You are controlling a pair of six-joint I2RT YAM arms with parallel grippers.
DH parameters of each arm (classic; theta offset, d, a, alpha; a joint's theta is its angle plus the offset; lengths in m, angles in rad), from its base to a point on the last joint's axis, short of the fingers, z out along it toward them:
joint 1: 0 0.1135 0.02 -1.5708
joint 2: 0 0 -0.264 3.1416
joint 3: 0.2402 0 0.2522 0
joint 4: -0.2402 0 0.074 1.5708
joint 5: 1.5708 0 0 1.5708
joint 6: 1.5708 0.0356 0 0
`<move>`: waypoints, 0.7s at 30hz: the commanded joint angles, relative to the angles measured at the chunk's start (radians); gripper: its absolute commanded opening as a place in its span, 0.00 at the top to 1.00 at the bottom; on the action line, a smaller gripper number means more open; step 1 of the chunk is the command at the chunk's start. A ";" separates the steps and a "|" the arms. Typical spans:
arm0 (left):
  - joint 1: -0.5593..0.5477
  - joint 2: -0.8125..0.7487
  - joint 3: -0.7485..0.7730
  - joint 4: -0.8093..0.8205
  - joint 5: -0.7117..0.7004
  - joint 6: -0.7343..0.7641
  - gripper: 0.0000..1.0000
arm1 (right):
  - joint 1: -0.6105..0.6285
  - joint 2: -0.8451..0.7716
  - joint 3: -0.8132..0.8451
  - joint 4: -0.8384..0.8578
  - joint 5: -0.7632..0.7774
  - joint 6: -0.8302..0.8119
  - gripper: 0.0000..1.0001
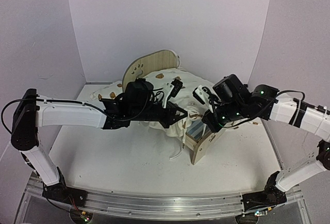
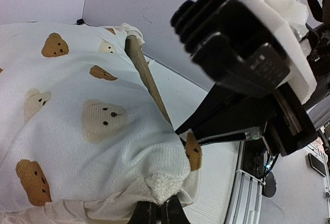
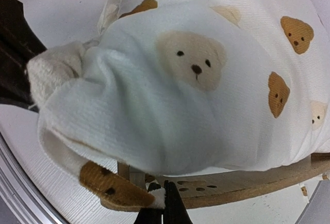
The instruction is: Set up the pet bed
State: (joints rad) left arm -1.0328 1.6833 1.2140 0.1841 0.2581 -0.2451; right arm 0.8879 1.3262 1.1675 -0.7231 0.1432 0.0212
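The pet bed is a plywood frame. Its rounded headboard (image 1: 154, 61) stands at the back and its footboard (image 1: 205, 144) at the front, with a strip of striped base (image 1: 196, 128) showing. The cream bear-print cushion (image 1: 167, 84) lies draped over it. My left gripper (image 1: 178, 114) is shut on the cushion's front corner (image 2: 162, 185), fingertips pinching the fleecy edge (image 2: 157, 211). My right gripper (image 1: 208, 116) is shut on a bear-print edge (image 3: 121, 188) of the cushion, just above the footboard with paw cutouts (image 3: 242, 185). The right gripper's fingers (image 3: 162, 206) sit at the bottom of its view.
Part of the bear-print cushion (image 1: 107, 94) lies left of the headboard. A cushion tie (image 1: 178, 149) dangles onto the white table (image 1: 118, 167). Grey walls close in on three sides. The right arm's wrist (image 2: 247, 53) hangs close to the left gripper.
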 commanded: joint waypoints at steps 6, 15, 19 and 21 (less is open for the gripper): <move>0.002 0.049 -0.033 0.074 0.039 -0.045 1.00 | -0.003 0.046 -0.090 0.171 -0.123 0.066 1.00; 0.002 0.088 -0.068 0.112 0.058 -0.068 1.00 | -0.003 0.058 -0.140 0.169 -0.193 0.155 0.95; 0.002 0.109 -0.065 0.150 0.075 -0.092 1.00 | -0.003 0.079 -0.100 0.109 -0.145 0.208 0.80; 0.002 0.115 -0.061 0.163 0.069 -0.102 1.00 | -0.003 0.073 -0.051 0.036 -0.143 0.201 0.70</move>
State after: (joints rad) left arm -1.0332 1.7824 1.1488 0.2558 0.3134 -0.3157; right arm 0.8864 1.4010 1.0267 -0.6090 -0.0151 0.1810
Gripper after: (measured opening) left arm 0.029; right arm 0.228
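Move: The right hand, pinching a bear-printed band of the cover, has the footboard's near corner about 4 cm back, 2 cm to its left and some 8 cm below. The bare patch of striped mattress lies about 3 cm ahead, 2 cm left and 12 cm below it. From the left hand, which grips the gathered cover corner, that footboard corner is about 4 cm back, 4 cm right and 10 cm below; the loose tie hangs about 4 cm back, 4 cm left and 18 cm down. Both hands bring the cover down together towards the footboard's near corner: the left keeps its pinch on the gathered cover corner and sinks about 6 cm almost straight down, its wrist tipping slightly. The right carries the bear-printed band down roughly 6.5 cm, first edging left and then drawing back a couple of centimetres, while its wrist tilts about 15 degrees, and only at the end do its shut fingers start to open, still close against the cloth. ##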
